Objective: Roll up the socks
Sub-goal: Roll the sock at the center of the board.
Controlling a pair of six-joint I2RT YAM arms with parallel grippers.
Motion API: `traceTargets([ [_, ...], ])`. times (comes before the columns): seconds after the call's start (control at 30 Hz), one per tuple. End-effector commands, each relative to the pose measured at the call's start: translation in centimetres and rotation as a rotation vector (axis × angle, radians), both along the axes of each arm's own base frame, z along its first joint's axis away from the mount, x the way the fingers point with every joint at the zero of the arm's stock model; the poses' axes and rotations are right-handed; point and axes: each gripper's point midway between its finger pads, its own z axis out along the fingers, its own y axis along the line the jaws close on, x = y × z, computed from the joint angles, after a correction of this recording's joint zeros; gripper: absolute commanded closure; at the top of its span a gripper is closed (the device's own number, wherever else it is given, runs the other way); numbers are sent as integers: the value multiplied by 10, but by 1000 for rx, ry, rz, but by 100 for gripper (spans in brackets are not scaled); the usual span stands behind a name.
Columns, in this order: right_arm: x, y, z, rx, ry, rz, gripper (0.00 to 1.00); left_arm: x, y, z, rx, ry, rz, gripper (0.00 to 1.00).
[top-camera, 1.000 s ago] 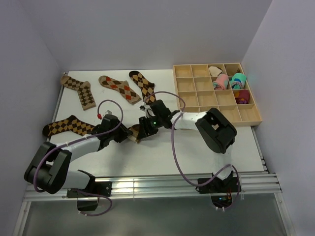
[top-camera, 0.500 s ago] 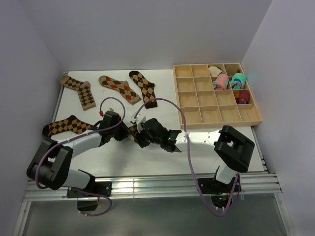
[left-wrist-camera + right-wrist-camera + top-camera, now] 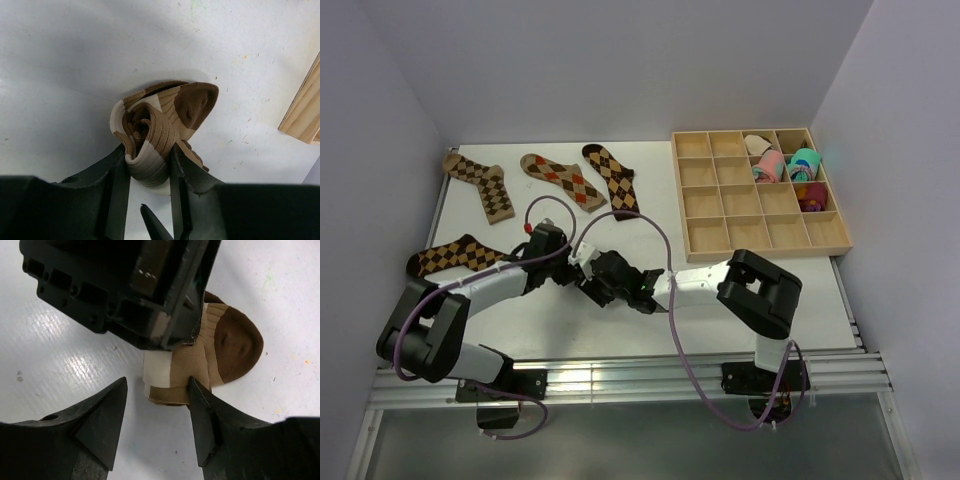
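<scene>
A brown-and-cream striped sock [image 3: 160, 120], partly rolled into a stubby bundle, lies on the white table with its dark toe sticking out. My left gripper [image 3: 148, 160] is shut on the rolled end, a finger pressed to each side. In the right wrist view the same sock [image 3: 200, 360] sits under the left gripper's black body [image 3: 145, 285]. My right gripper [image 3: 157, 387] stands open around the roll's end, its right fingertip touching the cloth and the left one apart. From above, both grippers meet at mid-table [image 3: 592, 280] and cover most of the sock.
Three argyle socks [image 3: 480, 183] [image 3: 563, 180] [image 3: 611, 175] lie flat at the back, and another [image 3: 460, 257] at the left beside my left arm. The wooden compartment tray [image 3: 765, 252] stands at the right, holding pink and teal bundles [image 3: 785, 165].
My right arm has swung round and now reaches the sock low from the right, with its jaws wider. The left gripper has kept its hold and shifted only slightly.
</scene>
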Motion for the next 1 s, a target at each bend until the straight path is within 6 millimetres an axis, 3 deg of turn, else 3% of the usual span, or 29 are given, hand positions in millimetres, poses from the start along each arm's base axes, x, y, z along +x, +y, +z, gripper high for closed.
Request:
traceTargets([
  [0.0,4,9,-4,-36,-36,12,40,-14,5,-16,48,72,-43,75],
  [0.33,9,-4,-51,-181,-21,-15,42,-17,-7,-15,3,79,-101,76],
  [0.43,9,-6,-58,-204,-17,-14,55,-20,-10,-15,-13,87,-120,77],
  [0.47,9,-6,-59,-205,-13,-11,67,-21,-12,-14,-21,91,-127,77],
  [0.53,5,-6,-61,-210,5,2,80,-20,-13,-14,-23,89,-132,77],
  [0.57,3,-6,-62,-210,17,10,91,-21,-12,-14,-22,89,-131,76],
  [0.67,-6,-4,-59,-192,83,42,100,-19,-11,-11,-17,77,-123,66],
  [0.8,-19,-2,-49,-120,241,81,100,-14,-1,-4,10,36,-67,39],
  [0.97,-29,-9,-40,-74,438,107,100,-7,10,17,7,-38,23,21],
])
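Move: The sock at the center, already part-rolled, is pinched in the left fingers, its roll about 1 cm to the right of the left hand and 1 cm below. From the right hand the roll lies some 3 cm ahead, 1 cm left and 2 cm below. Beyond the roll, both about 26 cm farther out, lie the red-diamond sock, 6 cm to its left, and the dark argyle sock, 5 cm to its right. Right hand reaches about 3 cm forward and down and pinches the roll; then the left fingers open around it. ##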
